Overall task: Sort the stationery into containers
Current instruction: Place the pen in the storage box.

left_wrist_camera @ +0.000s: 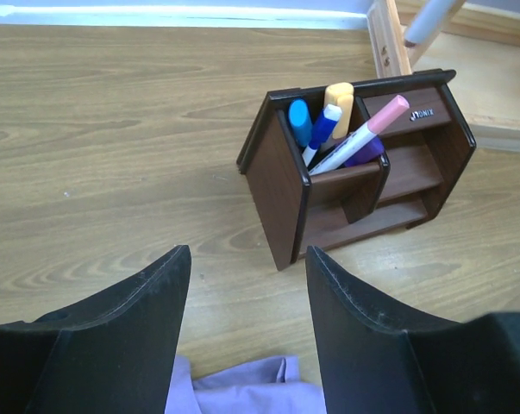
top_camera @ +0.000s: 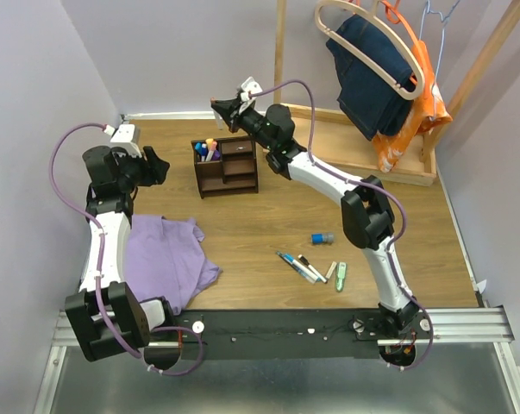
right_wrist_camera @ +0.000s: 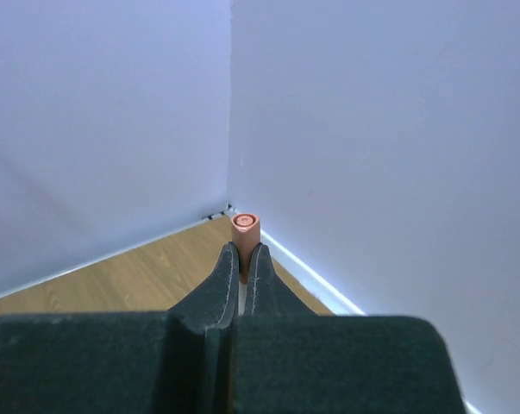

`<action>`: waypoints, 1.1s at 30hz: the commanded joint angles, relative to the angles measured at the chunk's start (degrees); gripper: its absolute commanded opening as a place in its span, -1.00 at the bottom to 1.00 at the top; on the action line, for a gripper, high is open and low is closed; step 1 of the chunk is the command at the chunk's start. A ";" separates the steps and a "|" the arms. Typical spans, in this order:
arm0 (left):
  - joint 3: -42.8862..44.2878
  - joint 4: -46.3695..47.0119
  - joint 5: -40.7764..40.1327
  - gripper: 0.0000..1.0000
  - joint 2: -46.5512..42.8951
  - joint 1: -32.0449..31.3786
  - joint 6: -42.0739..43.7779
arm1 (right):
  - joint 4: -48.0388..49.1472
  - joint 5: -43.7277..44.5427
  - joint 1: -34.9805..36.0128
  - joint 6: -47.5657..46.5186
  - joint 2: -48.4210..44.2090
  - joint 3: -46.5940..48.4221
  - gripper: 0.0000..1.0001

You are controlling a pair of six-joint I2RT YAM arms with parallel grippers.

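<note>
The dark brown organiser (top_camera: 227,167) stands on the table at the back, with several pens (top_camera: 207,150) upright in its left compartment. It also shows in the left wrist view (left_wrist_camera: 281,185) with blue, yellow, pink and purple pens (left_wrist_camera: 337,129). My right gripper (top_camera: 218,105) is raised behind the organiser, near the back wall. In the right wrist view it (right_wrist_camera: 242,254) is shut on a pen with an orange-pink cap (right_wrist_camera: 244,226). My left gripper (top_camera: 160,166) is open and empty left of the organiser (left_wrist_camera: 247,259). Loose pens (top_camera: 301,266), a blue-grey cylinder (top_camera: 322,237) and a pale green piece (top_camera: 341,276) lie at the front right.
A purple cloth (top_camera: 165,254) lies at the front left, under my left arm, and shows between the left fingers (left_wrist_camera: 242,388). The light wooden rack base (top_camera: 363,142) with hanging clothes (top_camera: 376,69) stands at the back right. Walls close in at the back and left.
</note>
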 commanded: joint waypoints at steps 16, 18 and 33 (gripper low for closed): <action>3.63 -7.48 0.99 0.29 1.40 -1.20 5.28 | 14.13 -2.41 0.70 9.24 3.38 -6.94 -0.99; 3.27 -7.48 0.90 0.29 1.14 -1.38 5.10 | 14.13 -2.41 0.62 9.77 3.73 -7.29 -0.99; 1.78 -8.27 0.37 0.30 0.61 -1.64 5.54 | 14.13 -2.24 0.62 10.83 7.59 -6.15 -0.99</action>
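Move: The storage box's pen compartment lies well below my right hand, about 21 cm down, some 4 cm to the left and 2 cm ahead. The box's open shelves are about 4 cm to my right hand's right and level with it, 25 cm down; the wooden rack's near corner is some 14 cm right and 2 cm ahead. From my left hand the compartment is about 15 cm ahead, 10 cm right and 12 cm below. I lower the pen, still pinched upright in my right hand's shut fingers, about 5 cm almost straight down towards the pen compartment. The hand sinks quickly, nearly pauses, then eases down a little more, drifting only about 1 cm left. My wrist rolls some 10 degrees on the way, and my fingers keep their hold. ##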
